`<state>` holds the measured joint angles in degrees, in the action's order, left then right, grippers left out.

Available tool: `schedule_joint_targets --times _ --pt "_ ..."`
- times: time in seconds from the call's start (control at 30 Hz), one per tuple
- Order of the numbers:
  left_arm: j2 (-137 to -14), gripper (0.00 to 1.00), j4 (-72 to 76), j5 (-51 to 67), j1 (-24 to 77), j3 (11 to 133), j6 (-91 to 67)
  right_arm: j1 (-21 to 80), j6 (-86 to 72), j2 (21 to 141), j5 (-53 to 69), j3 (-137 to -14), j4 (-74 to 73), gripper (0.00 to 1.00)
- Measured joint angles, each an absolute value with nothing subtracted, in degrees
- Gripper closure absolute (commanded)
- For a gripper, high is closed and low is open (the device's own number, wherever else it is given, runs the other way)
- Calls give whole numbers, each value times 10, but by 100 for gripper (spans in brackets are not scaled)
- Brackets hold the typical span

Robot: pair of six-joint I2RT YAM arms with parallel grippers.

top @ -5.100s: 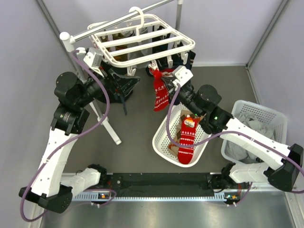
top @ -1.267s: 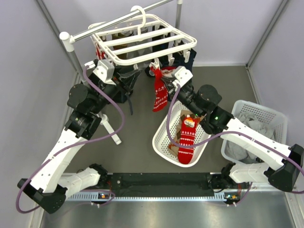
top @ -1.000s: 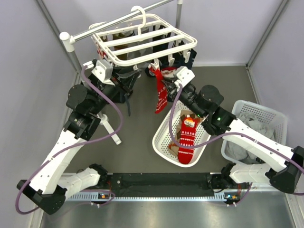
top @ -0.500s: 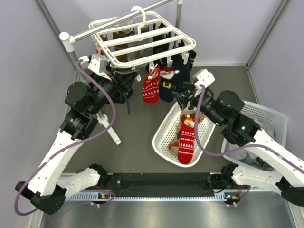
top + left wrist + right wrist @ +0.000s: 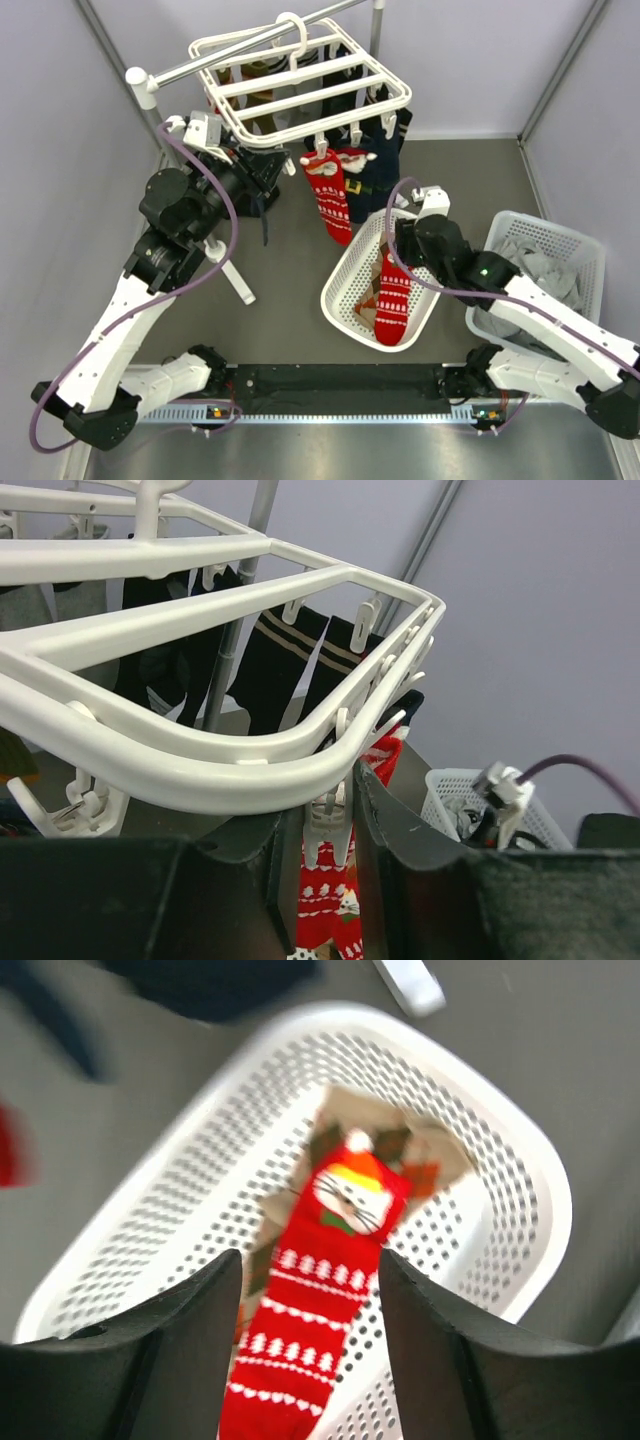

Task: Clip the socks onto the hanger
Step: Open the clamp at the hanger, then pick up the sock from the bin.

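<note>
The white hanger (image 5: 330,128) hangs from a pole at the back. A red snowflake sock (image 5: 332,200) and a navy sock (image 5: 368,182) hang from clips on its near edge. My left gripper (image 5: 272,170) is under that rim. In the left wrist view its jaws (image 5: 322,800) stand narrow, shut on a white clip (image 5: 328,832) under the hanger (image 5: 200,770), with the red sock (image 5: 330,910) hanging below. My right gripper (image 5: 398,235) is open and empty above another red sock (image 5: 392,300). The right wrist view shows that gripper (image 5: 310,1260) over this sock (image 5: 320,1320).
The second red sock lies in an oval white basket (image 5: 340,290), whose rim also shows in the right wrist view (image 5: 520,1160). A rectangular white basket (image 5: 590,250) with grey cloth stands at the right. The stand's pole and leg (image 5: 228,270) are at the left. Dark striped socks (image 5: 285,670) hang further back.
My right gripper has let go of the red sock at the hanger and drawn back down over the oval basket. The red sock now hangs from the clip. The hanger has swung slightly.
</note>
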<state>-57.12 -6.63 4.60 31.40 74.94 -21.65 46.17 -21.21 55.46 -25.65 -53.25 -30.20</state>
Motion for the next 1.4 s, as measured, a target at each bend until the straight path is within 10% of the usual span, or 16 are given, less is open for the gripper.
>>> schedule_joint_targets --times 0.87,1.03,1.4 --pt "-592 100 -74 44 316 769 -240 313 -486 893 -200 -465 -154 76" --pt "-592 100 -76 44 316 769 -241 313 -479 899 -190 -465 -128 99" --pt "-592 100 -76 44 316 769 -241 314 -392 782 -160 -459 -208 100"
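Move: My right hand, empty and half open, is high over the basket; the cuff of the red sock there is roughly 6 cm ahead, 1 cm right and 19 cm below. The argyle sock lies under it, about 2 cm ahead of my hand, 5 cm left and 20 cm below; the hanging red sock is 4 cm ahead, 15 cm left and 9 cm above. My left hand has the clamp between its fingers; from it the cuff is some 5 cm ahead, 25 cm right and 39 cm down. With my right hand I drop about 19 cm into the basket, reaching some 6 cm forward while turning clockwise and pointing the fingers further down, narrowing them on the way. I shut them on the red sock's cat-face cuff, then rise about 4 cm, easing back. My left hand holds in place, still squeezing the clamp at the hanger's corner. ##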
